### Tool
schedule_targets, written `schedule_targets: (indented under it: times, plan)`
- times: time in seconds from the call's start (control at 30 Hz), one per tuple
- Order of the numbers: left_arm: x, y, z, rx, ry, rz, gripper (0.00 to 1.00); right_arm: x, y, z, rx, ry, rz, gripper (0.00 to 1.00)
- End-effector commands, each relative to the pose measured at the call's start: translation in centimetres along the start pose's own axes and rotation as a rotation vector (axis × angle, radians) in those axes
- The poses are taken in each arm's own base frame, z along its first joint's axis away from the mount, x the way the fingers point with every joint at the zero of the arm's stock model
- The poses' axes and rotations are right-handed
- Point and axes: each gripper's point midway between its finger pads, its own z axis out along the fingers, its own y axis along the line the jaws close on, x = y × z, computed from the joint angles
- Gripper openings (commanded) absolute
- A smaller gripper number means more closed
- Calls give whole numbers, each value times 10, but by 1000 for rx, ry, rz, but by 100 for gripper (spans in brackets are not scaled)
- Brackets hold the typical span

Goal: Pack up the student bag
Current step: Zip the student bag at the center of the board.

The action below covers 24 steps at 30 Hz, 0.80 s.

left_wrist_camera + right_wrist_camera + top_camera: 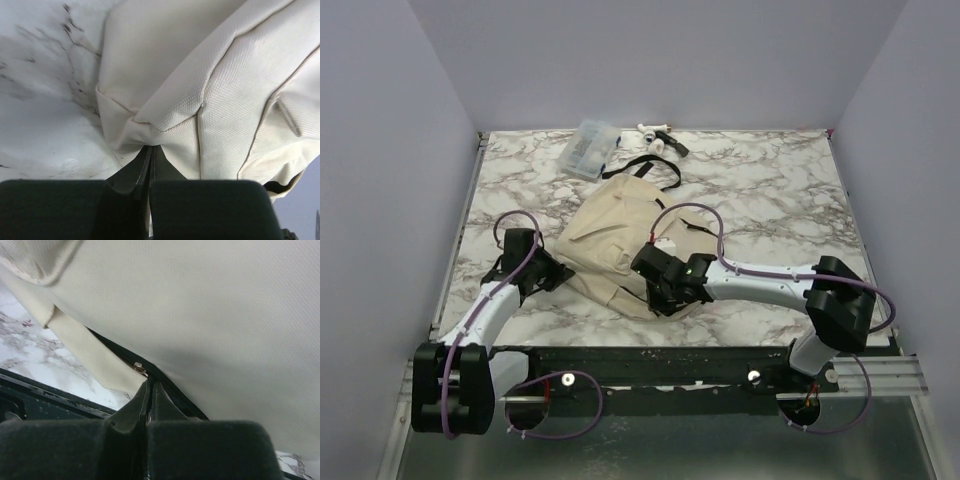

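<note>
The student bag (pixel 620 240), a beige fabric backpack, lies flat in the middle of the marble table with its black strap (pixel 658 167) at the far end. My left gripper (pixel 558 268) is at the bag's left edge. In the left wrist view the left gripper (pixel 150 148) is shut, its tips pinching a folded corner of the student bag (pixel 215 90). My right gripper (pixel 656 278) is at the bag's near right side. In the right wrist view the right gripper (pixel 150 385) is shut at the black zipper line, right below the metal zipper slider (pixel 140 368).
A clear plastic case (pixel 590 148) and a few small white items (pixel 656 136) lie at the far edge of the table, beyond the bag. The black rail (pixel 650 360) that holds the arm bases runs along the near edge. Grey walls close in both sides.
</note>
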Motion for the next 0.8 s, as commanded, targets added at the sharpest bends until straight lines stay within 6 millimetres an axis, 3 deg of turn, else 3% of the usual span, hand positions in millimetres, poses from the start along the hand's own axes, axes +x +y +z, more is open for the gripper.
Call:
schedule_targets:
  times: [0.0,0.07,0.17,0.27,0.37,0.57,0.77]
  plan:
    - [-41,8,-15,-19,-188,5,0,27,-51,-18,158,56,-55,0]
    - [-44,3,-24,8,-203,16,0,34,-53,-24,138,72,-53,0]
    - [-29,-16,-35,114,-142,41,2,31,-39,-30,52,59,-44,0]
    - [-3,-25,-44,223,-52,60,44,17,-15,-34,-28,31,-55,0]
    - [21,-29,-54,295,24,63,70,7,-1,-33,-66,9,-56,0]
    - [98,-33,-60,285,271,-10,75,2,15,-31,-139,-9,-53,0]
    - [137,-60,-55,292,372,-74,75,7,14,-35,-172,-9,-56,0]
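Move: My left hand is shut on the bag's left corner. The bag's near edge, by the zip's left end, lies about 12 cm to its right and 6 cm back. The zipper pull lies some 21 cm right and 9 cm back, already in my right fingertips. From my right hand the near edge by the zip's left end is 9 cm left and 3 cm ahead, and the bag's middle is roughly 15 cm ahead and 5 cm left. My right hand, still pinching the zipper pull, drags it about 3 cm right and 2 cm back along the zip, then rises some 2 cm and eases back left. My left hand tugs the corner a little left and up and opens to let it go. Then it swings some 12 cm right and 10 cm back towards the near edge by the zip, open and turning clockwise. ##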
